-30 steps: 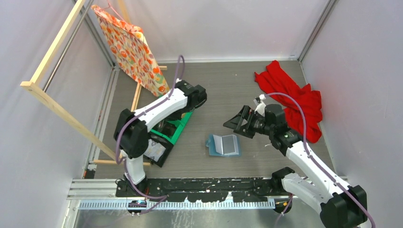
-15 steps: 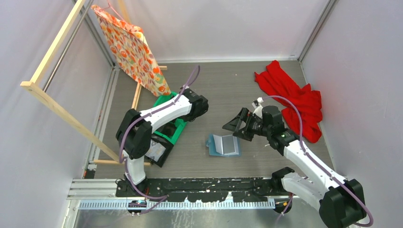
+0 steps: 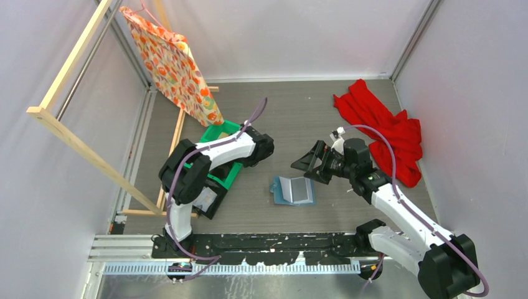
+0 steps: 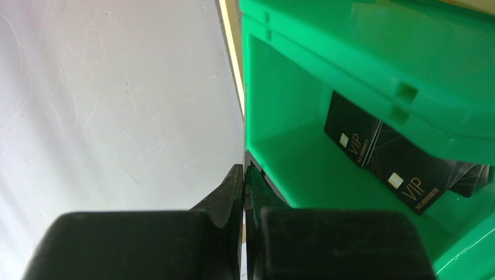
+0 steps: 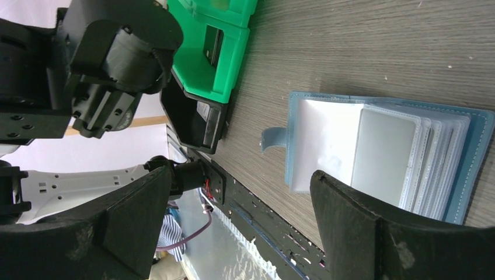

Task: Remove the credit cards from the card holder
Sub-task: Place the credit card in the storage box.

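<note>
The blue-teal card holder [image 3: 292, 190] lies open on the table with its clear sleeves fanned out [image 5: 432, 163]. No credit card shows in the top sleeve. My right gripper [image 5: 240, 175] is open just above and behind the holder, touching nothing; in the top view it [image 3: 313, 163] hangs to the holder's upper right. Dark VIP credit cards [image 4: 379, 154] lie inside the green bin [image 4: 303, 169]. My left gripper [image 4: 244, 172] is shut at the bin's outer corner, with nothing visible between its fingers. Its fingers are hidden under the arm in the top view.
The green bin [image 3: 219, 133] sits left of centre, with a black tray [image 3: 210, 198] beside it nearer the arm bases. A red cloth [image 3: 381, 124] lies at the back right. A patterned cloth [image 3: 177, 65] hangs on a wooden rack [image 3: 75, 140] at the left.
My left arm has dipped slightly and turned at the green bin, staying shut. The right gripper has dropped slightly toward the card holder, still open.
</note>
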Tool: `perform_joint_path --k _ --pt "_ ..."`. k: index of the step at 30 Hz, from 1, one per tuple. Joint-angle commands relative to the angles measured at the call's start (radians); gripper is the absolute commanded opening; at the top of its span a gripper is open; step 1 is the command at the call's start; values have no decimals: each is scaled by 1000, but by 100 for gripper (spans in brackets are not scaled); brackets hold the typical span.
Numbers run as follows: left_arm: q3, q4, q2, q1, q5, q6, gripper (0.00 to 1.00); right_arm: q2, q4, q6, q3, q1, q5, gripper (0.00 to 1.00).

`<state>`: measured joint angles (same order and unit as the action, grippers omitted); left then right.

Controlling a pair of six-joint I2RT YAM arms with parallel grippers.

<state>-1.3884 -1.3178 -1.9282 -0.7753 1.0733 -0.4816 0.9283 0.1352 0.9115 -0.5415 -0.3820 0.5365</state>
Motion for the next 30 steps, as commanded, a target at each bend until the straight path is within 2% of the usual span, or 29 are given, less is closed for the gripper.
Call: perform_joint_path --k 1,11,19,28,30 --pt "-19 28 -53 -4 32 -37 0 -9 -36 0 0 2 15 93" --pt "-46 -36 -167 -2 97 -172 1 -1 -39 -3 5 2 19 93" --pt "-58 15 -169 20 40 -151 1 -1 -40 -6 0 2 30 93" --pt "-69 -22 -161 22 -26 -156 28 -20 -30 -9 5 2 27 93" --pt "-70 -14 -139 22 -51 -141 30 -23 -21 -16 0 2 25 93"
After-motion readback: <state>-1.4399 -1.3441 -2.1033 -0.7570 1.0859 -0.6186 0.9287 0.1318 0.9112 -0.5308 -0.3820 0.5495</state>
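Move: The black-card compartment of the green storage box, where the left hand is taking its pinched credit card, has its middle about 8 cm below that hand, 2 cm back and 2 cm to the right. The gold-card compartment lies about 7 cm ahead and 9 cm right of the left hand; the black tray, 12 cm back and 4 cm left. From the idle right hand, the black-card compartment is some 31 cm left, 5 cm ahead and 11 cm below. The credit card, still pinched edge-on between the left fingertips, is lowered about 4 cm almost straight down into the black-card compartment, beside the divider to the gold cards. The left wrist rolls only slightly on the way; then the hand holds nearly still at that depth and its fingers open to roughly a quarter of their range, ending the pinch. ##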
